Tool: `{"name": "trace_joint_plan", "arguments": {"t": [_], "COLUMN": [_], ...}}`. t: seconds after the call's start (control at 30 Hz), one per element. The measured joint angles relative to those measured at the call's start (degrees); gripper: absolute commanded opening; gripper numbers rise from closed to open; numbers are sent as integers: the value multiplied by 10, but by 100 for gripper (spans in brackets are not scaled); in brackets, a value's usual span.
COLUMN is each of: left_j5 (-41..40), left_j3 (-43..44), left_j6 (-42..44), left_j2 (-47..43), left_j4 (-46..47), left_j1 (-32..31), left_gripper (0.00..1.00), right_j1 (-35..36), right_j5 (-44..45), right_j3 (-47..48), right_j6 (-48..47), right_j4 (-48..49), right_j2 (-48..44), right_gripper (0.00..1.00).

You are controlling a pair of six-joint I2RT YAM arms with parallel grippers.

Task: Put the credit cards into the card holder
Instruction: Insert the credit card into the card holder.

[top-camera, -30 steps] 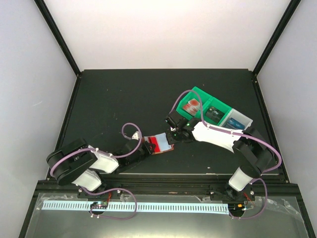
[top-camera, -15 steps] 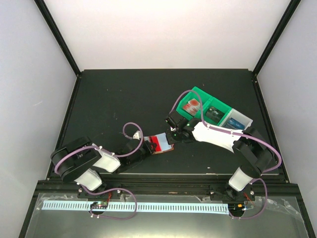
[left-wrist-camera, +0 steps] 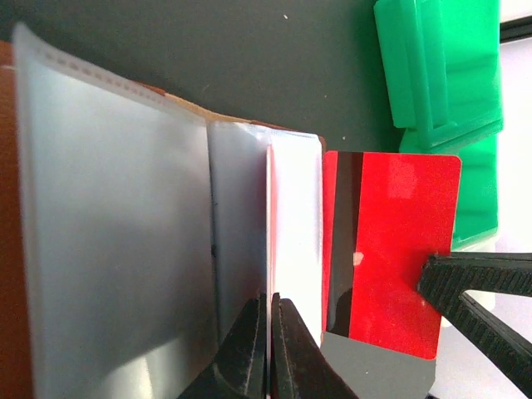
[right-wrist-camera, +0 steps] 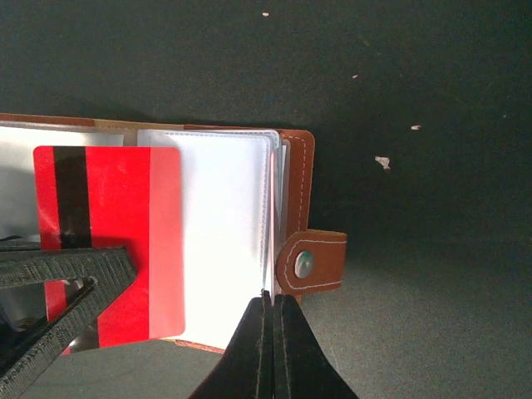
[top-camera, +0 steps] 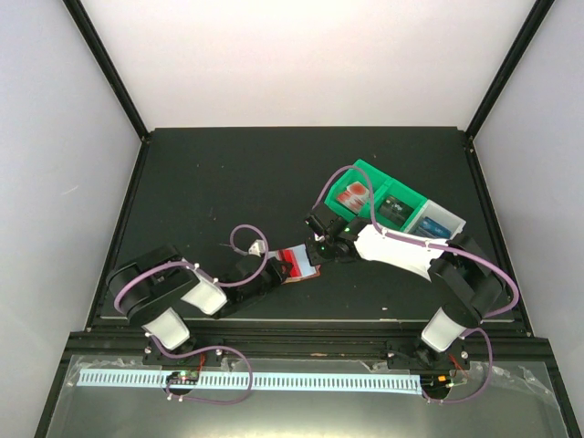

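Observation:
The brown leather card holder (top-camera: 290, 277) lies open mid-table, clear sleeves fanned out (left-wrist-camera: 116, 233), snap tab (right-wrist-camera: 312, 264) at one end. A red credit card (right-wrist-camera: 108, 241) with a black stripe lies on the sleeves, one edge tucked under a pale sleeve. My left gripper (left-wrist-camera: 270, 301) is shut on the red card (left-wrist-camera: 391, 249). From the other side, my right gripper (right-wrist-camera: 271, 298) is shut on a sleeve edge next to the snap tab. In the top view both grippers (top-camera: 276, 272) (top-camera: 319, 254) meet over the holder.
A green two-compartment bin (top-camera: 367, 172) at the back right holds a red card (top-camera: 351, 193) and a dark card (top-camera: 394, 208). A pale grey bin (top-camera: 449, 217) beside it holds a blue card (top-camera: 429, 224). The dark table runs to black frame rails.
The left arm's shoulder and elbow have swung to the right, toward the holder. The holder, red card and right arm stay about where they were. Both grippers remain shut.

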Motion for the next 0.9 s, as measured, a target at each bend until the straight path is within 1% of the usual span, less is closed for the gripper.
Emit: {"name": "trace_joint_plan", "arguments": {"t": [0.13,0.33,0.47,0.63,0.67,0.77,0.9], "left_j5": [4,12,16,26,28,33,33], "left_j3": [5,13,24,50,57,78,91], "left_j6": [-2,3,16,42,51,67,86], "left_j2": [10,5,-18,-50,-58,-81,-113], "left_j4": [8,-21,-68,-147,-165,-224,-299], "left_j1": [0,0,0,0,0,0,0], "left_gripper": [4,15,29,57,62,72,79], "right_j1": [0,0,0,0,0,0,0], "right_j5": [0,0,0,0,0,-1,-1], "right_j3": [-1,-1,-2,-2,-3,-3,-3], "right_j6": [0,0,2,2,2,2,2], "right_j4": [0,2,3,3,3,3,3], "right_j2": [-1,-1,-1,-2,-2,-2,-2], "right_gripper": [1,1,1,1,1,1,1]}}
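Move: The left gripper still holds its red card at the mouth of the card holder's clear pocket. The pocket's middle is about 4 cm to the right, 1 cm ahead and 2 cm below. The other red card, in the shut right gripper, stands 6 cm to the right and 2 cm ahead. The green tray is some 19 cm to the right and 15 cm ahead. From the right hand the pocket lies about 2 cm left, 1 cm ahead and 2 cm lower. Bring the left gripper the last centimetre to the right, edging the red card towards the clear pocket, and meanwhile open the fingers to about three-quarters so they let go of it. Then lift about 1.5 cm and draw slightly back, rolling the hand's left side up some 10 degrees with a slight clockwise turn. Keep the right gripper still and shut on its own card. ##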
